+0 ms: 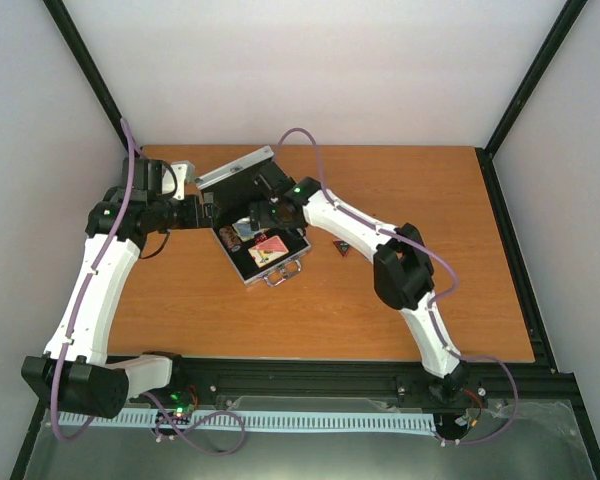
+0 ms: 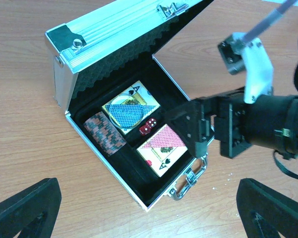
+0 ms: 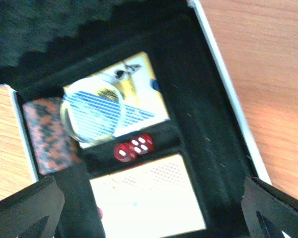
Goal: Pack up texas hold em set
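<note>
The silver ribbed case stands open on the table, lid tilted back. In its black lining lie the dark chip stack, the blue-yellow card pack with the clear disc on it, the red dice and the red card pack. My right gripper hovers open over the red pack with nothing between its fingers; it also shows above the case's handle side. My left gripper is open and empty, off the case's left side.
A small dark object lies on the wooden table just right of the case. The case's metal handle sticks out toward the near edge. Black frame posts and white walls enclose the table.
</note>
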Robot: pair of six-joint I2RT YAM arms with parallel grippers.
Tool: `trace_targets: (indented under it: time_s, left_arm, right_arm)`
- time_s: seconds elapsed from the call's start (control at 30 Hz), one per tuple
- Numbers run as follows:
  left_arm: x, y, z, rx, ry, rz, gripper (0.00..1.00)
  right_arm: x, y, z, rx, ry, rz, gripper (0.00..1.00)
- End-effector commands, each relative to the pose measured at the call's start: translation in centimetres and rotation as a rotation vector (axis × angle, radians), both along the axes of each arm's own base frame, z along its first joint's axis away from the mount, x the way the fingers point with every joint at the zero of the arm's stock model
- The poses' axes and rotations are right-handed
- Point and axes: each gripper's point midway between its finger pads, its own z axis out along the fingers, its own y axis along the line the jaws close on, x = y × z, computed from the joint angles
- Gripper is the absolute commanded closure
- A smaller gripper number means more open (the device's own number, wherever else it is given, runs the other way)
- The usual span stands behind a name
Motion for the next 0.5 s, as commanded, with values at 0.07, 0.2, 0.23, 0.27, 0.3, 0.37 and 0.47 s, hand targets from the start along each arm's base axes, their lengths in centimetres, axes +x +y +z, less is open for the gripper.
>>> trace_targets:
  time_s: [0.07,0.2,0.23,0.27,0.3,0.37,0.47]
  left_arm:
    - [0.3,0.0,1.0,0.0,-0.031,0.006,0.0]
    - [0.2,0.1,0.9,0.002,-0.029,0.007,0.0]
    - [0.2,0.1,0.9,0.001,-0.031,0.007,0.0]
    - [0.2,0.0,0.9,-0.001,-0.029,0.006,0.0]
    - [0.2,0.0,0.8,-0.002,-0.028,0.006,0.0]
    - [0.2,0.0,0.7,-0.002,-0.025,0.005,0.0]
    - [0.3,0.0,0.6,-0.002,-0.021,0.006,0.0]
  right_arm:
    - [-1.3,-7.9,-0.3,-0.203,0.0,-0.114,0.0]
    - [-2.5,-13.5,-2.3,-0.308,0.05,-0.181,0.0]
    - [-2.6,-14.6,-2.8,-0.327,0.065,-0.197,0.0]
    - [-2.7,-15.7,-3.2,-0.345,0.082,-0.213,0.0]
    - [-2.7,-16.6,-3.5,-0.356,0.094,-0.226,0.0]
    - [-2.5,-17.8,-3.9,-0.369,0.105,-0.24,0.0]
    - [-1.8,-18.5,-4.6,-0.387,0.115,-0.234,0.0]
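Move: The red-edged triangular marker lies on the table about 18 cm to the right of the empty right hand, some 2 cm nearer the base and 11 cm below. The open case's tray is nearly straight beneath this hand, with the pink card deck in it about 4 cm back; the blue small-blind button lies some 7 cm to the right of the marker. From the left hand the marker is about 6 cm ahead, 31 cm right and 27 cm down. The right hand, already empty and wide open, swings quickly to the right, about 17 cm, out from over the case towards the triangular marker, staying level at first and then sinking some 5 cm as it goes. On the way the wrist rolls some 25 degrees so that the fingers lose their leftward slant and point down with a slight forward lean, with a small clockwise turn, and they stay wide open, ending close above the marker without touching it. ##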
